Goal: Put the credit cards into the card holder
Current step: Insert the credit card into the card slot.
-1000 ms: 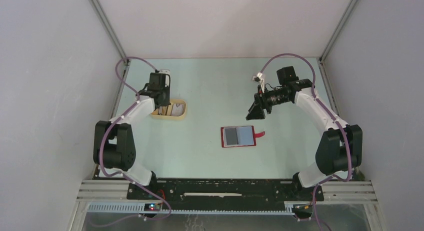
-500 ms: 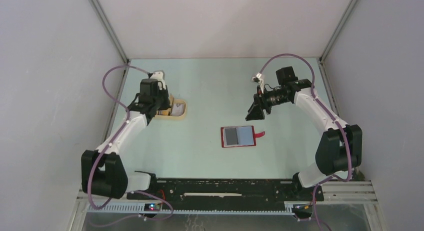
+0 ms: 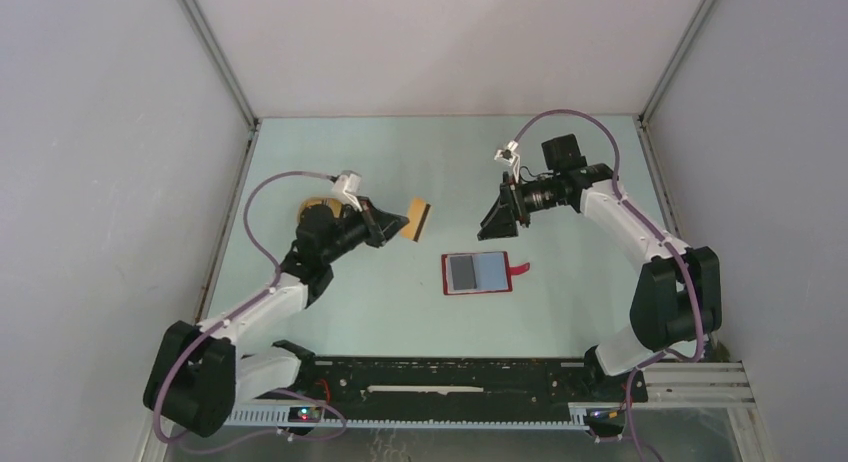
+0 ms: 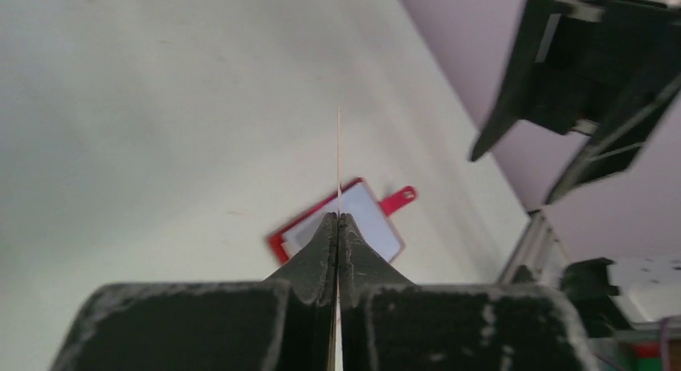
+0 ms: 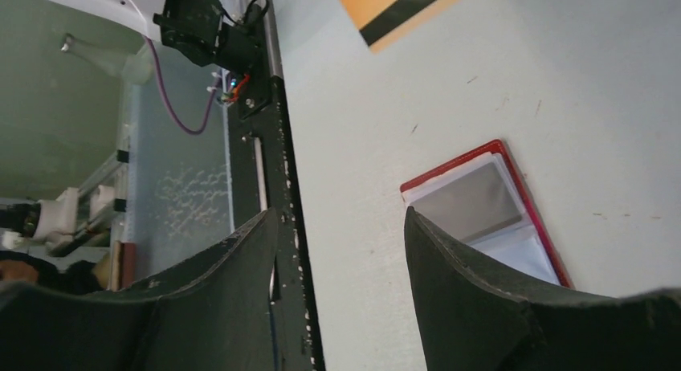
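Observation:
The card holder [image 3: 478, 273] lies open on the table, red-edged with a grey and a pale-blue pocket, its red tab pointing right. My left gripper [image 3: 398, 225] is shut on a golden-brown credit card [image 3: 418, 220] with a dark stripe, held in the air up and left of the holder. In the left wrist view the card [image 4: 339, 158] shows edge-on, a thin line rising from the closed fingertips, with the holder [image 4: 371, 218] beyond. My right gripper [image 3: 497, 222] hangs open above the holder's far side, nothing between its fingers. The right wrist view shows the holder [image 5: 490, 214] and the card [image 5: 401, 6].
A tan oval tray [image 3: 312, 203] sits at the left, mostly hidden behind my left arm; only a bit of its golden contents shows. White walls close the table on the left, back and right. The black base rail [image 3: 450, 377] runs along the near edge.
My left arm has lifted the golden-brown card out of the tray and swung right toward the card holder. My right gripper has shifted slightly left and stays open.

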Controlling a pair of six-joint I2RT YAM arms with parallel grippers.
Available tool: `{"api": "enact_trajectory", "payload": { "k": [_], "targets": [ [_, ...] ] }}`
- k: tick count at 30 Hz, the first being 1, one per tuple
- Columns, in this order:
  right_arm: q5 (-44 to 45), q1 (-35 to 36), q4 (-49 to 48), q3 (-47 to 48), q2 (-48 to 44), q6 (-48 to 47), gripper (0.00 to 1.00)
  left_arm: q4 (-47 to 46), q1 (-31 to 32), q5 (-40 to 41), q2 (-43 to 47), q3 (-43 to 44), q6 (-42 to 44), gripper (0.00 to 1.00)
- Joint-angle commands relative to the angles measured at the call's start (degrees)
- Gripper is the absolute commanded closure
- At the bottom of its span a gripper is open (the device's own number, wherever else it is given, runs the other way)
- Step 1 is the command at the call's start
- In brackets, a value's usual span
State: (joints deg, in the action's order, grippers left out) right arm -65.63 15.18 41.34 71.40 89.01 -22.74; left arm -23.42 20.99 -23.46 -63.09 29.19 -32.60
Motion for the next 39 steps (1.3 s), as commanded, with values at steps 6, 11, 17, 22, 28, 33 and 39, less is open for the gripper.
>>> {"api": "enact_trajectory", "payload": {
  "k": [6,11,17,22,28,33,39],
  "targets": [
    [-7.51,-0.59,-25.16,-7.12,1.39,26.88,0.31,-33.94,8.60,0.58,-7.88,-5.81,-18.45,1.00],
    [-8.17,-0.94,-29.21,-7.93,2.25,31.57,0.32,-43.46,10.09,-0.34,-13.92,-5.83,-24.96,1.00],
    [-8.66,-1.41,-36.21,-8.91,2.47,38.90,0.34,-49.60,11.36,-1.46,-18.85,-5.36,-28.99,1.00],
    [-7.92,-1.39,-40.24,-8.91,2.58,43.07,0.39,-51.07,12.42,-1.93,-20.90,-4.93,-30.15,1.00],
    [-8.04,-1.36,-40.77,-8.92,2.06,44.62,0.51,-53.01,13.10,-1.81,-23.20,-4.93,-31.08,1.00],
    [-9.12,-1.08,-40.82,-8.95,2.39,44.47,0.84,-53.57,13.11,-1.80,-23.83,-4.99,-31.06,1.00],
    [-9.35,-1.18,-36.27,-8.62,2.19,37.08,1.00,-44.53,11.43,0.03,-18.57,-7.04,-25.64,0.68]
  ]
}}
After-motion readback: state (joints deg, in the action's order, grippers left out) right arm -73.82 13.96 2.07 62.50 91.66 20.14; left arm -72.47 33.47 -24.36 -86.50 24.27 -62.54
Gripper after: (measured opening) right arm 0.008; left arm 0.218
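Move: The card is in the left fingers, its middle about 2 cm right and 1 cm ahead of that hand point, 1 cm lower. The waiting right gripper is some 16 cm to the left hand's right, 3 cm back and 2 cm higher. From the right hand the card lies roughly 14 cm left, 4 cm ahead, 2 cm below; the open card holder lies level sideways, 3 cm back and 17 cm below. The right fingers pinch the card's free edge, shutting from wide open after easing about 3 cm forward, 2 cm left and 2 cm up while rolling some 15 degrees. The left hand brings the card about 9 cm right to them, also 3 cm back and slightly up, its fingertips tipping upward and turning clockwise; once the right has closed, the left fingers start to open. ##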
